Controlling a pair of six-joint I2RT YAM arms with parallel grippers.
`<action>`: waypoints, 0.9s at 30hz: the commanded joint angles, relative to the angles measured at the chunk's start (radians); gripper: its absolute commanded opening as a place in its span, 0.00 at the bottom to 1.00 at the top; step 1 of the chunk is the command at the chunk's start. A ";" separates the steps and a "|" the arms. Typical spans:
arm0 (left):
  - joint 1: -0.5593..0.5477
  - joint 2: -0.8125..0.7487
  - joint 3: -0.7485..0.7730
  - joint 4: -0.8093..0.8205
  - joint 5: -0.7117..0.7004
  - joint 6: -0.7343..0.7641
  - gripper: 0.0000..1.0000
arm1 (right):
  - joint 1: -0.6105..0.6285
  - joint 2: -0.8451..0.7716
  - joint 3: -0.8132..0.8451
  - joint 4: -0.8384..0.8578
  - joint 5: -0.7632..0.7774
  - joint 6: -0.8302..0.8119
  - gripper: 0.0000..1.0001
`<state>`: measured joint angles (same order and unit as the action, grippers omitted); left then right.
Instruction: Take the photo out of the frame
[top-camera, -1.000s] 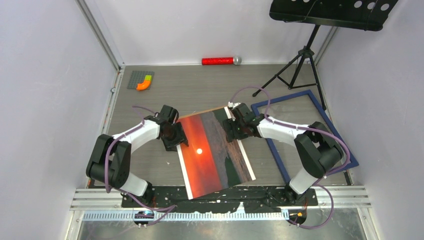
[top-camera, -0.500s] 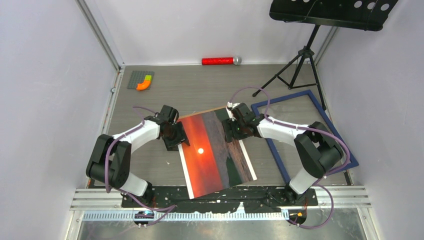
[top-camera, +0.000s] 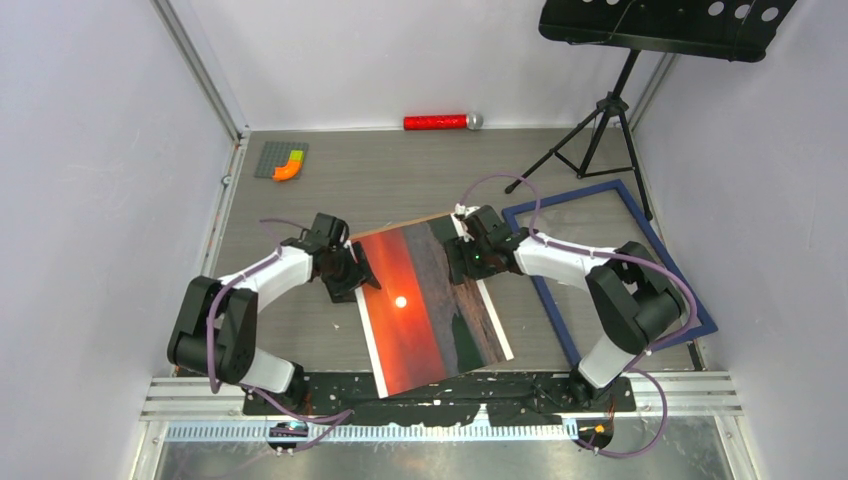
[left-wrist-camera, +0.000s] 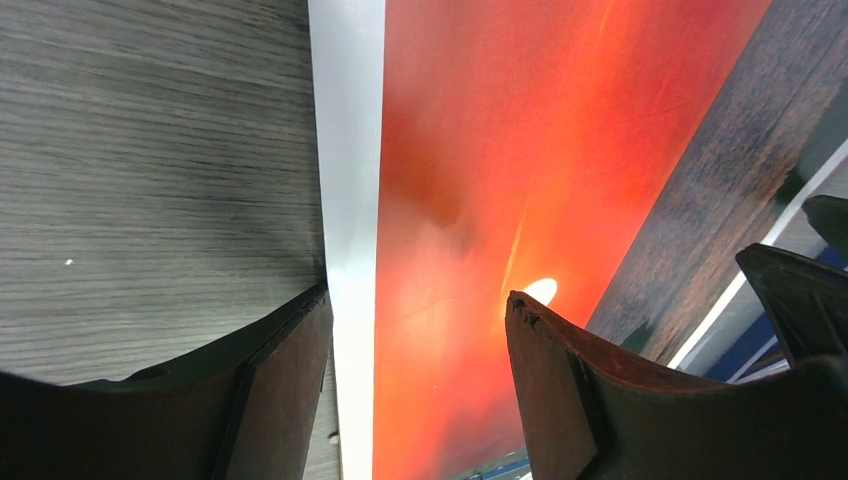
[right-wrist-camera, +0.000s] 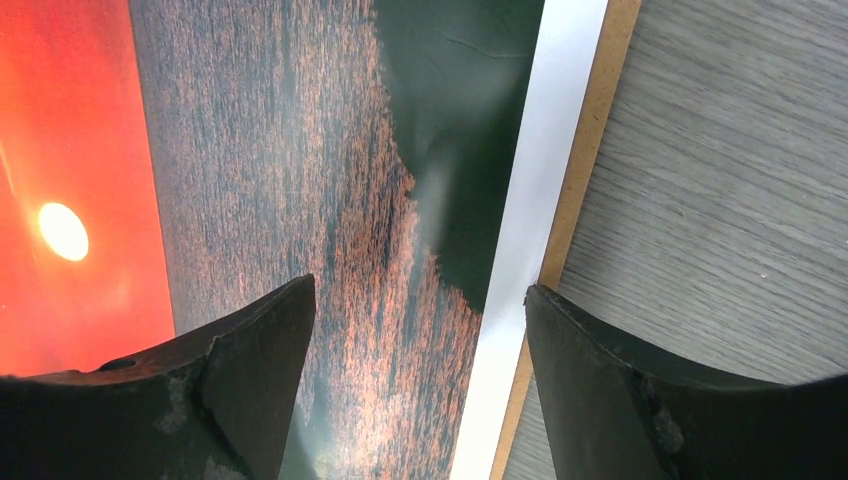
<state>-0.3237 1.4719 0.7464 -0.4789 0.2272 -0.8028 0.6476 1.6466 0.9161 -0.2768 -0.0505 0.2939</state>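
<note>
The photo (top-camera: 430, 305), a red-orange sunset with dark bands and white edges, lies in the middle of the table on a brown backing board (top-camera: 410, 222). The dark blue frame (top-camera: 558, 322) lies apart from it on the right, under my right arm. My left gripper (top-camera: 362, 272) is open over the photo's left edge. One finger stands over the table and the other over the red sky (left-wrist-camera: 480, 150). My right gripper (top-camera: 462, 262) is open too, its jaws set either side of the photo's right white edge and the board's brown rim (right-wrist-camera: 590, 130).
A music stand's tripod (top-camera: 600, 130) stands at the back right, close to the frame's far corner. A red cylinder (top-camera: 437, 122) lies along the back wall. A grey plate with an orange piece (top-camera: 282, 160) sits at the back left. Walls close in both sides.
My left gripper's jaws have spread a little wider and the left arm has shifted slightly. The photo and the right arm have barely moved.
</note>
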 joint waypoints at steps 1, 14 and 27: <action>0.008 0.031 -0.089 0.229 0.132 -0.011 0.67 | 0.021 0.048 -0.038 0.116 -0.272 0.082 0.80; 0.039 -0.014 -0.170 0.356 0.202 -0.031 0.67 | 0.020 0.083 -0.034 0.154 -0.378 0.136 0.79; 0.041 -0.250 -0.233 0.523 0.359 -0.118 0.62 | 0.021 0.132 -0.040 0.174 -0.342 0.143 0.78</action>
<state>-0.2737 1.3258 0.5297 -0.0830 0.5152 -0.8822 0.6640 1.7290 0.9054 -0.0547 -0.4427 0.4480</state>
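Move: The photo, on its backing board, lies between both hands. Its left edge runs some 3 cm left of the left hand point, its middle about 10 cm right and 3 cm back. From the right hand, the photo's middle is about 8 cm left and 6 cm back, its right edge some 3 cm right, the sun spot about 12 cm left and 6 cm back. The photo's surface is about 1 cm below both hand points. The empty blue frame is centred some 26 cm right of the right hand, level with it. The photo and board are pushed to the right by the left hand, its outer finger at their left edge; it travels about 3.5 cm right, rolls some 20 degrees so its fingers point more rightward, then rises 3 cm. The right hand comes free of the right edge, sweeps quickly 7.5 cm left and 3 cm back across the photo towards the sun spot while tilting about 20 degrees, and then stays with a fingertip on the photo. Both grippers stay open. ##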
